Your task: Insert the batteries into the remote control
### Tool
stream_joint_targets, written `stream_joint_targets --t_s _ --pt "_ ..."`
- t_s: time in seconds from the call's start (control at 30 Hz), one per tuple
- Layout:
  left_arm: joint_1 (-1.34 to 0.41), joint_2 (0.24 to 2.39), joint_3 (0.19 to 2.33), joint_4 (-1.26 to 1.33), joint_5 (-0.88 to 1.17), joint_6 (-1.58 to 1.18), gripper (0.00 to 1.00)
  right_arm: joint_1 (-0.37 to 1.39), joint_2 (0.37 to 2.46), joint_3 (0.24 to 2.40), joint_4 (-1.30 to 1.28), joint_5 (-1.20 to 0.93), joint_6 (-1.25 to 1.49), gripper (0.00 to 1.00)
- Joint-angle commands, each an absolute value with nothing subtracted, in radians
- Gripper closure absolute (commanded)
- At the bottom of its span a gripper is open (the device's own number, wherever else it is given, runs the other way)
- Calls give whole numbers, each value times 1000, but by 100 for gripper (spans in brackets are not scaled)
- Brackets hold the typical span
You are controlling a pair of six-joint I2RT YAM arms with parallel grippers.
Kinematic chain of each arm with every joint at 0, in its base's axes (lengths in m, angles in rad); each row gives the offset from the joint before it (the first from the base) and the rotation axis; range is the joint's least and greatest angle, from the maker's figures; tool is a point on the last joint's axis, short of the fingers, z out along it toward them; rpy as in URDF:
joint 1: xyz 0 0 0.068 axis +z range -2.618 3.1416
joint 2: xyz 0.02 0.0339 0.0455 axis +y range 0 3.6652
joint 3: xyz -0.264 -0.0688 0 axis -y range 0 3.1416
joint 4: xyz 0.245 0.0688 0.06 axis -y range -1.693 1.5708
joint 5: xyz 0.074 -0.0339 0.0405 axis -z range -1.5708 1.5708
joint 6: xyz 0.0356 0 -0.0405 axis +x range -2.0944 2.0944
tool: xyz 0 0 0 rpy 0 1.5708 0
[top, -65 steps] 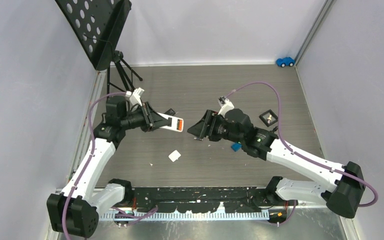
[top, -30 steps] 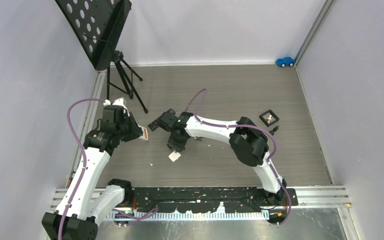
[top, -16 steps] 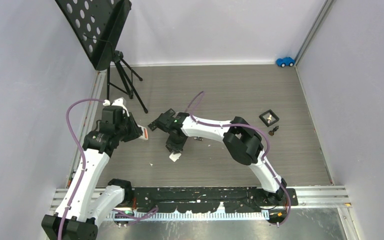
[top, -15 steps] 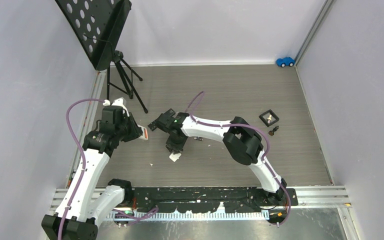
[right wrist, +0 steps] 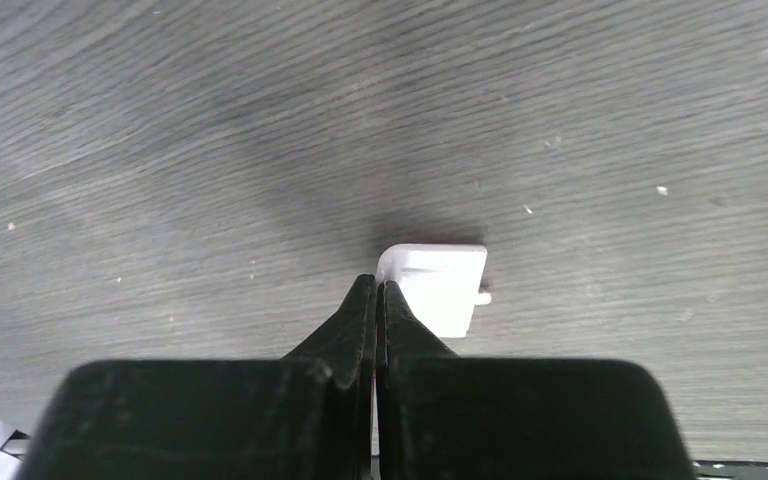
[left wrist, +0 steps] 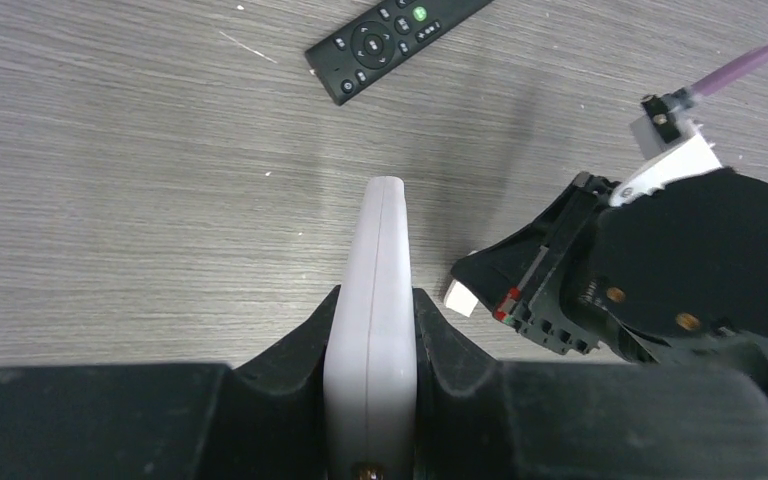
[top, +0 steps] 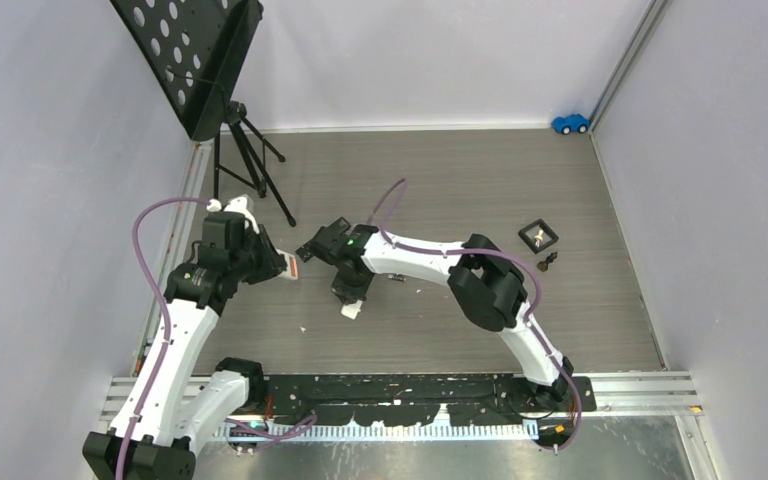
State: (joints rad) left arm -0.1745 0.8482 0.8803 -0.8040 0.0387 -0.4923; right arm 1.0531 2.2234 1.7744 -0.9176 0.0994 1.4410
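Observation:
My left gripper point(left wrist: 373, 300) is shut on a white remote control point(left wrist: 378, 250), seen edge-on between its fingers. In the top view it holds the remote point(top: 285, 266) low at the left. A black remote point(left wrist: 395, 45) lies on the floor beyond it. My right gripper point(right wrist: 377, 285) points down with its jaws pressed together. Its tips rest at the near left corner of a small white cover piece point(right wrist: 440, 290) lying flat on the floor point(top: 351, 310). I cannot tell whether they pinch its edge. The batteries do not show clearly in any view.
A black music stand point(top: 200, 60) on a tripod stands at the back left. A blue toy car point(top: 570, 123) sits in the far right corner. A small black square frame point(top: 537, 235) and a tiny dark object point(top: 547, 263) lie at the right.
The right arm swung across to the left and came down at the white cover piece, and its jaws have just closed. The left arm drew back left with the white remote.

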Motion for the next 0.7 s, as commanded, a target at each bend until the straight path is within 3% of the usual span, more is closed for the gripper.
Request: stream_joint_targets --t_s 0.0,0.37,0.67 --pt "-171 844 882 -735 124 -485 100 1057 1999 1711 -872 262 1382 100" --pt "-170 884 919 -571 539 -572 100 1039 1435 1357 -443 269 1121 100" --pt "-170 936 871 -316 978 -807 100 985 1165 1147 -142 21 1092 100"
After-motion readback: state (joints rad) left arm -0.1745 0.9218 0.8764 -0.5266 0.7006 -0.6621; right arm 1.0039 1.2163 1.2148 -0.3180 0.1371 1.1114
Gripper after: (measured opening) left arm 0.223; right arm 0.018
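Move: Close above the table, the right hand already pinches the white battery cover. The white remote control it is meant for sits in the left hand, some 11 cm to the left, 3 cm farther out and 15 cm up; the black remote lies 13 cm ahead and 5 cm left, the loose batteries 5 cm ahead and 10 cm right. From the left hand, the cover is about 12 cm right, 3 cm back and 17 cm down. Lifting steeply, the right hand carries the pinched battery cover about 30 cm up and slightly right, its fingers swinging from straight down to slant forward and left towards the white remote. The left hand keeps its clasp and brings the remote some 10 cm right and a little up towards the cover, turning clockwise so its fingers point rightward. ##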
